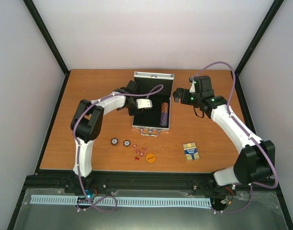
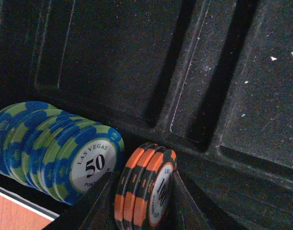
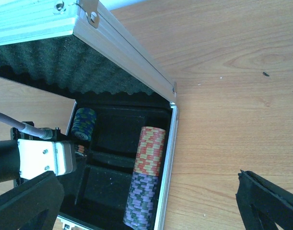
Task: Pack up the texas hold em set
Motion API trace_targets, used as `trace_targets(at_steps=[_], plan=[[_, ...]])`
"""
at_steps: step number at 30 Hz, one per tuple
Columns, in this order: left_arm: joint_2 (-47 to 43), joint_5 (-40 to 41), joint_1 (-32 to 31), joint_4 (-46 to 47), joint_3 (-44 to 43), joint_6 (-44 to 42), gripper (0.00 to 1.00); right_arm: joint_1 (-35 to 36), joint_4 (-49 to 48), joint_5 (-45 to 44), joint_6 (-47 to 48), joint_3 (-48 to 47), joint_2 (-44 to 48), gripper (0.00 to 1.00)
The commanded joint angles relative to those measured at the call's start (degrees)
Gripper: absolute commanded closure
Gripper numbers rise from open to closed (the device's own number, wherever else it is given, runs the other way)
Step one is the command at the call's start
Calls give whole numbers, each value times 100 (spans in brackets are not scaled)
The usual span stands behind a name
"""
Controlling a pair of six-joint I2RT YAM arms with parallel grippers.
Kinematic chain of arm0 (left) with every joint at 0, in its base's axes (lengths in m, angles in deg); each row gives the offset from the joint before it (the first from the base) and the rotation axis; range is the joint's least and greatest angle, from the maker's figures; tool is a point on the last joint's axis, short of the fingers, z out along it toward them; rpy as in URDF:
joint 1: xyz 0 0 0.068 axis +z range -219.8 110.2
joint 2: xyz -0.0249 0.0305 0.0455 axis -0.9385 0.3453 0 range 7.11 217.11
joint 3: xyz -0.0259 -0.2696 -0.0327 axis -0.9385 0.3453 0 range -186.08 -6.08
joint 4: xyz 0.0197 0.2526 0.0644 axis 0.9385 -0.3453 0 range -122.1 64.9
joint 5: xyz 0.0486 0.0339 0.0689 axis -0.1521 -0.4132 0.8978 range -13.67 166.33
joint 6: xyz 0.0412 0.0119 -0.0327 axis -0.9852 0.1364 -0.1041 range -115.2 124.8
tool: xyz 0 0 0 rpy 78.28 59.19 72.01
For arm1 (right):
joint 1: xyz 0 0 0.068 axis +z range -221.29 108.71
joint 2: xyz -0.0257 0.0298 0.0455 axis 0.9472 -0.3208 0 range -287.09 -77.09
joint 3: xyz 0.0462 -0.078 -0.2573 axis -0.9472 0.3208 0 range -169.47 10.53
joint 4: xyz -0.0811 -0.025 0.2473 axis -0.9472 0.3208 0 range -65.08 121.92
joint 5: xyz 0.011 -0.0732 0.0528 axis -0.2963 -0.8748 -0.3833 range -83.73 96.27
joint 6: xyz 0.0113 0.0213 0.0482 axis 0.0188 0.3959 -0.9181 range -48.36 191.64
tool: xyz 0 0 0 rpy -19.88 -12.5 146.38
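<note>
The silver case (image 1: 154, 75) lies open mid-table, its black lining (image 2: 127, 62) showing. My left gripper (image 1: 147, 106) is down inside it. Its fingers flank three orange-black chips (image 2: 136, 187) that stand on edge in a slot beside a row of blue-green chips (image 2: 60, 153); a thin dark gap shows on the left side. My right gripper (image 1: 177, 96) hovers open by the case's right rim (image 3: 166, 191), holding nothing. Red-yellow chips (image 3: 150, 151) and purple chips (image 3: 144, 201) fill the right slot. On the table lie two chips (image 1: 121, 142), red dice (image 1: 140, 152), an orange disc (image 1: 150, 157) and the card deck (image 1: 191, 151).
The raised lid (image 3: 112, 72), lined with ribbed foam, stands at the case's far side. Black frame posts (image 1: 50, 43) and white walls bound the wooden table (image 1: 208, 134). The loose pieces sit near the front edge between the two arm bases.
</note>
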Motion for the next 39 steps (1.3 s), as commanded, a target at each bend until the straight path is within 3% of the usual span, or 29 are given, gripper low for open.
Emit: trace_targets(at_steps=[1,4,7,14,21,36,37,39], plan=[[-218,482,-26,318,112,-55,66,-62,-149,39,88,72,-20,0],[-292,666,-43,481,207,-46,64,-62,-145,48,112,87,-9,0],[-355,694,-52,480,233,0,51,-68,-133,51,138,94,-11,0],[-478,909,-57,956,302,-5,40,-64,-143,76,160,113,-30,0],[-600,1145,-87,1413,509,-74,39,-66,-141,72,204,131,-48,0],[-634,1065,-96,1363,723,113,38,-62,-172,96,209,213,-28,0],[-688,1019,-96,1341,752,140,31,-62,-180,103,203,228,-29,0],[-794,895,-96,1285,811,174,27,-63,-199,117,194,259,-6,0]])
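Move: The three orange-and-black 100 chips stand between the left hand's part-open fingertips, their middle about 1 cm below the hand point. The green-and-blue chip stack is some 5 cm straight ahead in the same left-hand trough of the case. Across the case, the orange-red stack lies about 11 cm to the right and 1 cm ahead, the purple stack 11 cm right and 5 cm back. From the right hand, the 100 chips are roughly 19 cm left, 4 cm ahead and 20 cm below. Forward along the trough towards the green-and-blue stack and up, the left hand eases about 3 cm ahead and 2 cm higher, then all but stops. Its fingers, already partly open around the 100 chips, spread to about twice their gap, while the wrist swings the fingertips forward and up by some 15 degrees. ##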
